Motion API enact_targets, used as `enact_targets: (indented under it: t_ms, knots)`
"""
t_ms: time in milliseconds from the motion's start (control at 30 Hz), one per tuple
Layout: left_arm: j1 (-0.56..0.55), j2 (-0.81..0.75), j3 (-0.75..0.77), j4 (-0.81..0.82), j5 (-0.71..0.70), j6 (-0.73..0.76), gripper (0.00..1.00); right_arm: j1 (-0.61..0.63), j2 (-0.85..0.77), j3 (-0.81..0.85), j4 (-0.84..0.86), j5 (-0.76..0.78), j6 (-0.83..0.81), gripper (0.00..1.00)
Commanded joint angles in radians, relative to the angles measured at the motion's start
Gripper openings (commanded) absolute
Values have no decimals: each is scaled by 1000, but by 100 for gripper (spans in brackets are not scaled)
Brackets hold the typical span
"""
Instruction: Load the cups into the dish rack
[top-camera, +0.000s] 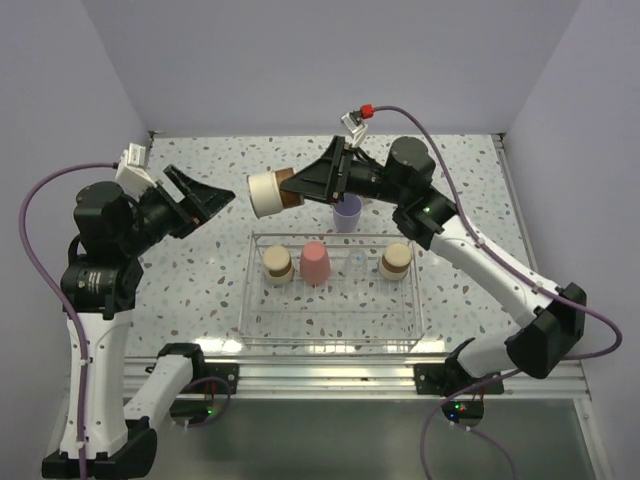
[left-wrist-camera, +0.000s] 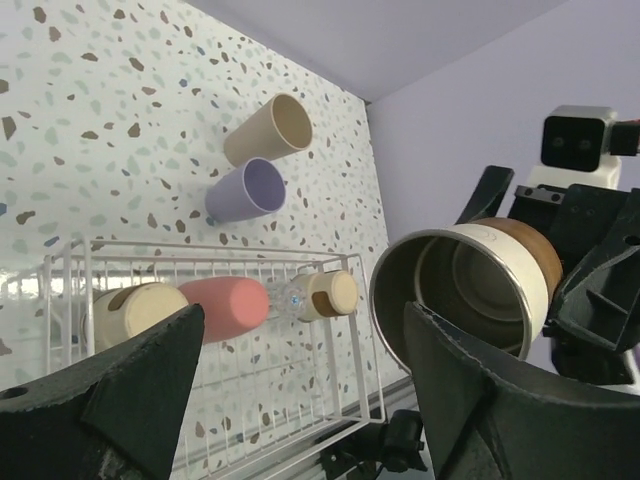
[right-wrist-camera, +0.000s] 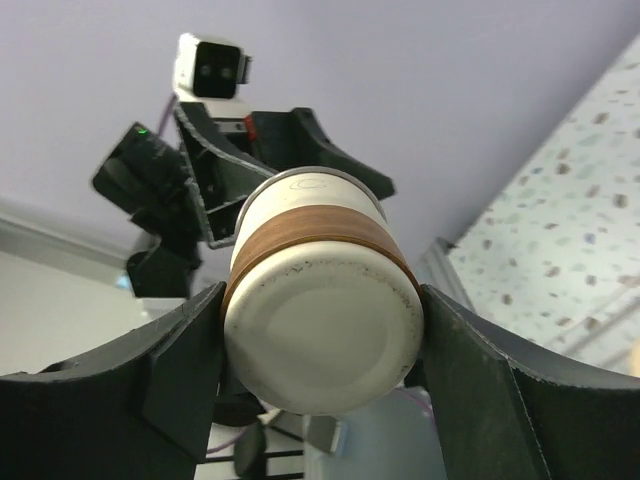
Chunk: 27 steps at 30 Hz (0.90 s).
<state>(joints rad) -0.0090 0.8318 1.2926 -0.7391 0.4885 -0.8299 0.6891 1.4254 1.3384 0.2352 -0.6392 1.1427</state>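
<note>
A steel cup (top-camera: 268, 193) with a brown band and cream base (right-wrist-camera: 320, 330) hangs sideways in the air above the dish rack (top-camera: 335, 345). My right gripper (top-camera: 300, 187) is shut on its base end, a finger (right-wrist-camera: 190, 350) on each side. My left gripper (top-camera: 215, 207) stands open just left of the cup's mouth (left-wrist-camera: 470, 290), not touching it. Inside the rack stand two steel cups (top-camera: 278, 265) (top-camera: 395, 262), a pink cup (top-camera: 315, 262) and a clear cup (top-camera: 358, 262). A lavender cup (top-camera: 347, 212) and a beige cup (left-wrist-camera: 270, 130) stand upright on the table behind the rack.
The speckled table (top-camera: 200, 270) is walled on the left, back and right. The rack's front half (top-camera: 330, 320) holds no cups. The rack sits close to the metal rail (top-camera: 330, 375) at the near edge.
</note>
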Motion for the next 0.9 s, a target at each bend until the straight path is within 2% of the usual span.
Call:
enact_targets:
  t_ms: [0, 100, 233, 433, 633, 867]
  knots:
    - [3, -2, 45, -71, -51, 66, 84, -7, -88, 111, -402, 50, -289, 0]
    - [3, -5, 42, -95, -74, 84, 84, -7, -137, 125, -636, 125, -516, 0]
    - [3, -2, 37, -123, -102, 104, 84, -5, -204, 98, -847, 208, -688, 0]
    - [1, 3, 8, -115, -105, 109, 84, -5, -315, 27, -1095, 429, -854, 0]
    - [1, 16, -26, -82, -88, 107, 84, -5, -345, -70, -1246, 746, -868, 0]
    - [1, 39, -30, -69, -77, 115, 84, -5, -381, -243, -1214, 872, -804, 0]
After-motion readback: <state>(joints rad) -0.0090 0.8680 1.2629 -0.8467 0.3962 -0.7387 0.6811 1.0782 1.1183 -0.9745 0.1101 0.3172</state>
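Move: The right hand already holds the brown-banded cream cup high over the far left part of the dish rack. The free place it is taken to lies some 22 cm right, 5 cm back and 29 cm below. The racked cream cup stands 7 cm farther out than that place; the clear cup is roughly 14 cm right of the hand, 3 cm ahead and 30 cm down. From the empty left hand, the free place is about 34 cm right, 4 cm back and 26 cm below. Down and to the right in one fast sweep, about 23 cm lower and 22 cm across, the right hand carries the banded cup over the rack towards the free place, with a slight draw back. Its wrist rolls some 75 degrees so the fingers turn from pointing left to pointing down, grip kept. The left hand, still open, sinks about 5 cm. ##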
